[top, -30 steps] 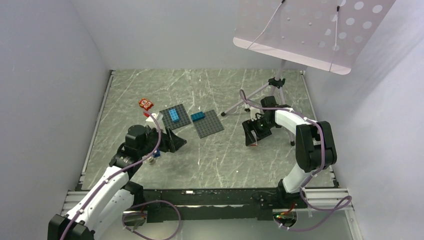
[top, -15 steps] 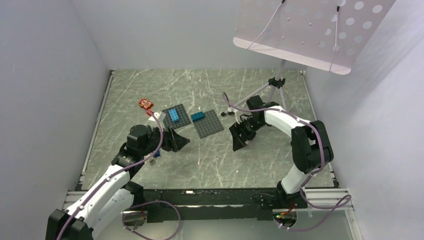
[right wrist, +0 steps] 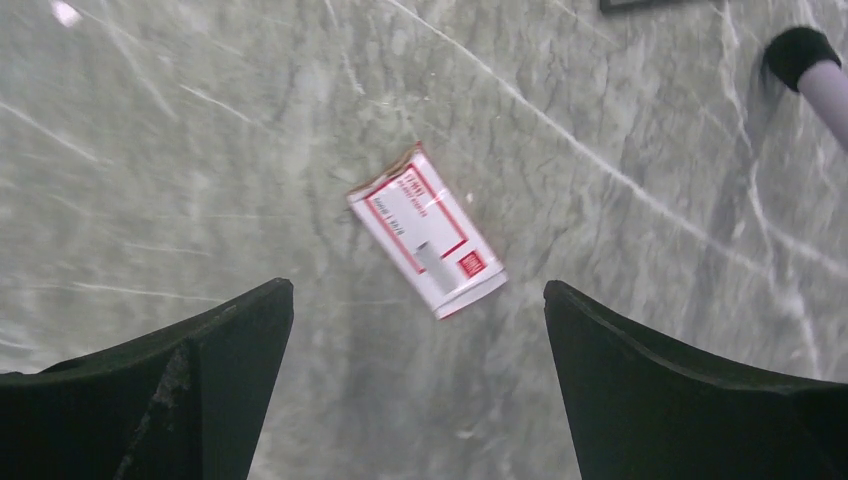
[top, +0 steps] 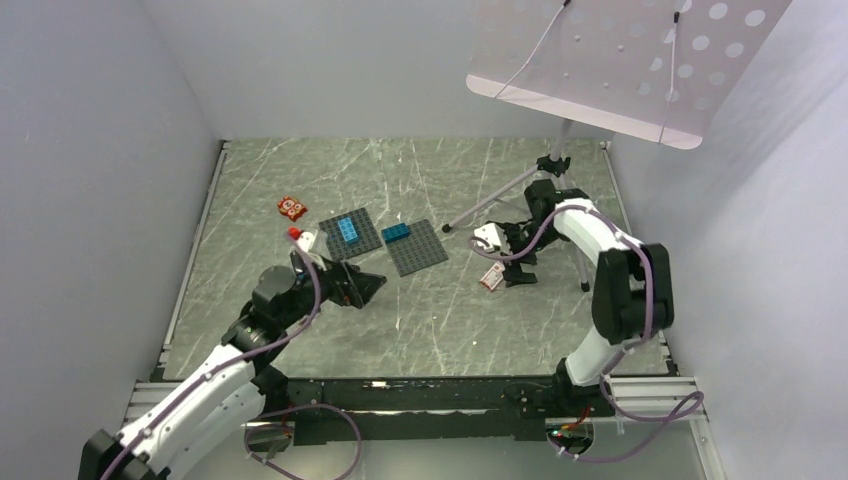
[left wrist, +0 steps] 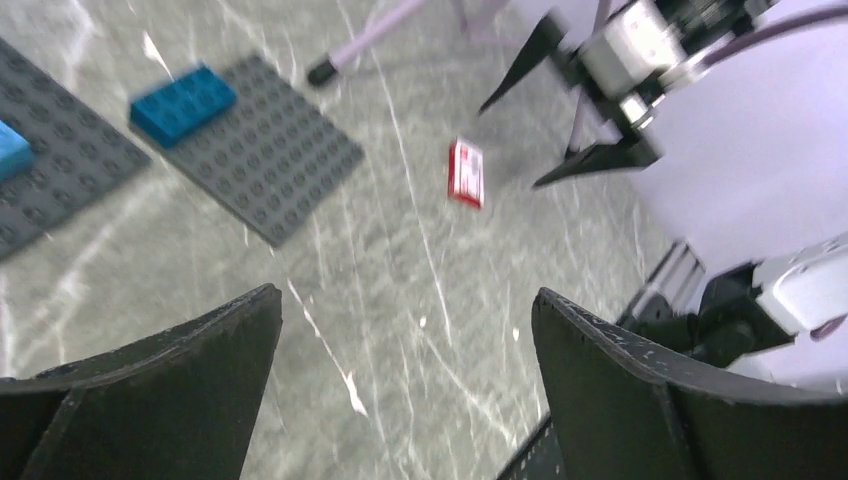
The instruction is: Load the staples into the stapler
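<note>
The staples box [right wrist: 427, 245], small, flat, white with red print, lies on the marble table. It also shows in the top view [top: 491, 277] and the left wrist view [left wrist: 466, 172]. My right gripper [right wrist: 416, 300] hangs open just above it, holding nothing; in the top view the right gripper [top: 512, 270] is beside the box. My left gripper [top: 362, 288] is open and empty over bare table [left wrist: 407, 295], left of the box. A small red thing shows by the left arm's whitish wrist camera. I cannot make out a stapler.
Two dark grey baseplates [top: 351, 232] [top: 416, 246] carry blue bricks. An orange-red tile [top: 292, 208] lies at the back left. A tripod stand [top: 520, 185] with a perforated board stands behind the right arm; one foot [right wrist: 797, 50] is near the box.
The right gripper swung left, then back right, and the staples box now lies free on the table under it. The left arm shifted slightly forward and right.
</note>
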Controlling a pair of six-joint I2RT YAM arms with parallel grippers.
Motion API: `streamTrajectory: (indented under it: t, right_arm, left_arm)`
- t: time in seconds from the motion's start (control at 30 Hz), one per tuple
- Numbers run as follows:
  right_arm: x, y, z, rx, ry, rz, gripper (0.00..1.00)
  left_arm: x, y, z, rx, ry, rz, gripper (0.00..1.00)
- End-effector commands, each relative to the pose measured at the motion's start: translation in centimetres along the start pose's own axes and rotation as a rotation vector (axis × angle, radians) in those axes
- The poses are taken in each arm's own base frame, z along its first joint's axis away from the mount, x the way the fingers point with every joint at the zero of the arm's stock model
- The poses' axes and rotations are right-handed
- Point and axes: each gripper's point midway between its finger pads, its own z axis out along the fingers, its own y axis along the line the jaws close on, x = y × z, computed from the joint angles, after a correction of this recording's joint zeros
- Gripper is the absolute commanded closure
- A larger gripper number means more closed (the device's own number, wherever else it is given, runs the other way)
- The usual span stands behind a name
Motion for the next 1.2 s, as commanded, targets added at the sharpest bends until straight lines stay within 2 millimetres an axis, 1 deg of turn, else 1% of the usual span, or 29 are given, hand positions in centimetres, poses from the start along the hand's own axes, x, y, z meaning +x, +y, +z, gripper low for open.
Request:
streamTrajectory:
  t: [0.0, 0.07, 0.23, 0.3, 0.37, 0.43, 0.53, 0.63, 0.8, 0.87, 0.97, 1.03, 1.1, 1.17]
  right_arm:
    - [-0.1, -1.6, 1.0, -0.059, -0.017, -0.225, 0.0]
    - [0.5, -1.6, 2.0, -0.085, -0.004, -0.225, 0.01]
    - [1.9, -1.2, 3.9, -0.152, 0.029, -0.178, 0.06]
    - [2.2, -1.3, 4.4, -0.153, 0.034, -0.165, 0.08]
    - [2.4, -1.5, 4.8, -0.147, 0.035, -0.156, 0.1]
    - [2.6, -1.8, 5.1, -0.137, 0.043, -0.145, 0.13]
    - [2.9, -2.0, 5.3, -0.129, 0.052, -0.131, 0.17]
    - [3.0, -1.6, 5.4, -0.134, 0.055, -0.123, 0.2]
    - [3.2, -0.7, 5.7, -0.152, 0.062, -0.091, 0.27]
    - [3.3, -0.4, 5.8, -0.157, 0.063, -0.08, 0.3]
    - [3.4, 0.0, 5.9, -0.145, 0.067, -0.078, 0.35]
    - [3.2, 0.3, 6.0, -0.135, 0.066, -0.069, 0.4]
    - [2.8, 0.4, 6.0, -0.119, 0.063, -0.039, 0.49]
    - [2.3, 0.5, 6.1, -0.097, 0.068, -0.003, 0.52]
  left_arm:
    - [-3.5, 0.1, -1.3, -0.017, -0.219, 0.029, 0.01]
    - [-3.2, -0.1, -1.6, 0.006, -0.227, 0.038, 0.01]
    - [-1.5, -0.4, -1.7, 0.041, -0.149, 0.081, 0.01]
    - [-1.1, -0.7, -1.7, 0.065, -0.146, 0.088, 0.04]
    - [-1.5, -1.6, -1.8, 0.123, -0.185, 0.1, 0.06]
    - [-1.6, -2.1, -1.9, 0.164, -0.212, 0.091, 0.06]
    - [-1.4, -2.7, -1.7, 0.206, -0.212, 0.058, 0.06]
    - [-1.1, -3.2, -1.4, 0.23, -0.183, -0.011, 0.06]
    - [-0.7, -3.9, -0.9, 0.275, -0.157, -0.139, 0.12]
    - [-0.9, -3.9, -0.7, 0.271, -0.157, -0.181, 0.15]
    - [-1.1, -3.9, -0.6, 0.258, -0.157, -0.222, 0.21]
    - [-1.1, -3.9, -0.6, 0.249, -0.161, -0.252, 0.26]
    - [-0.9, -3.8, -0.6, 0.242, -0.165, -0.279, 0.29]
    - [-0.4, -3.5, -0.5, 0.236, -0.167, -0.315, 0.33]
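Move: The staple box lies below the open right hand, about 7 cm down, 3 cm to its left and 1 cm ahead. From that box, the tripod foot stands some 11 cm farther out and 10 cm to the left, and the grey plate's middle is about 7 cm farther out and 16 cm to the left. From the left hand, the staple box is roughly 25 cm to the right, 8 cm ahead and 17 cm below. Down by about 6.5 cm goes the right hand onto the staple box, turning some 10 degrees counter-clockwise, then staying low while its fingers close to half open and meet the box's two long sides; it draws back about 1 cm at the end. The left hand bobs up, then eases back and right, rolling its left side down some 20 degrees with its fingers partly closing on nothing. ##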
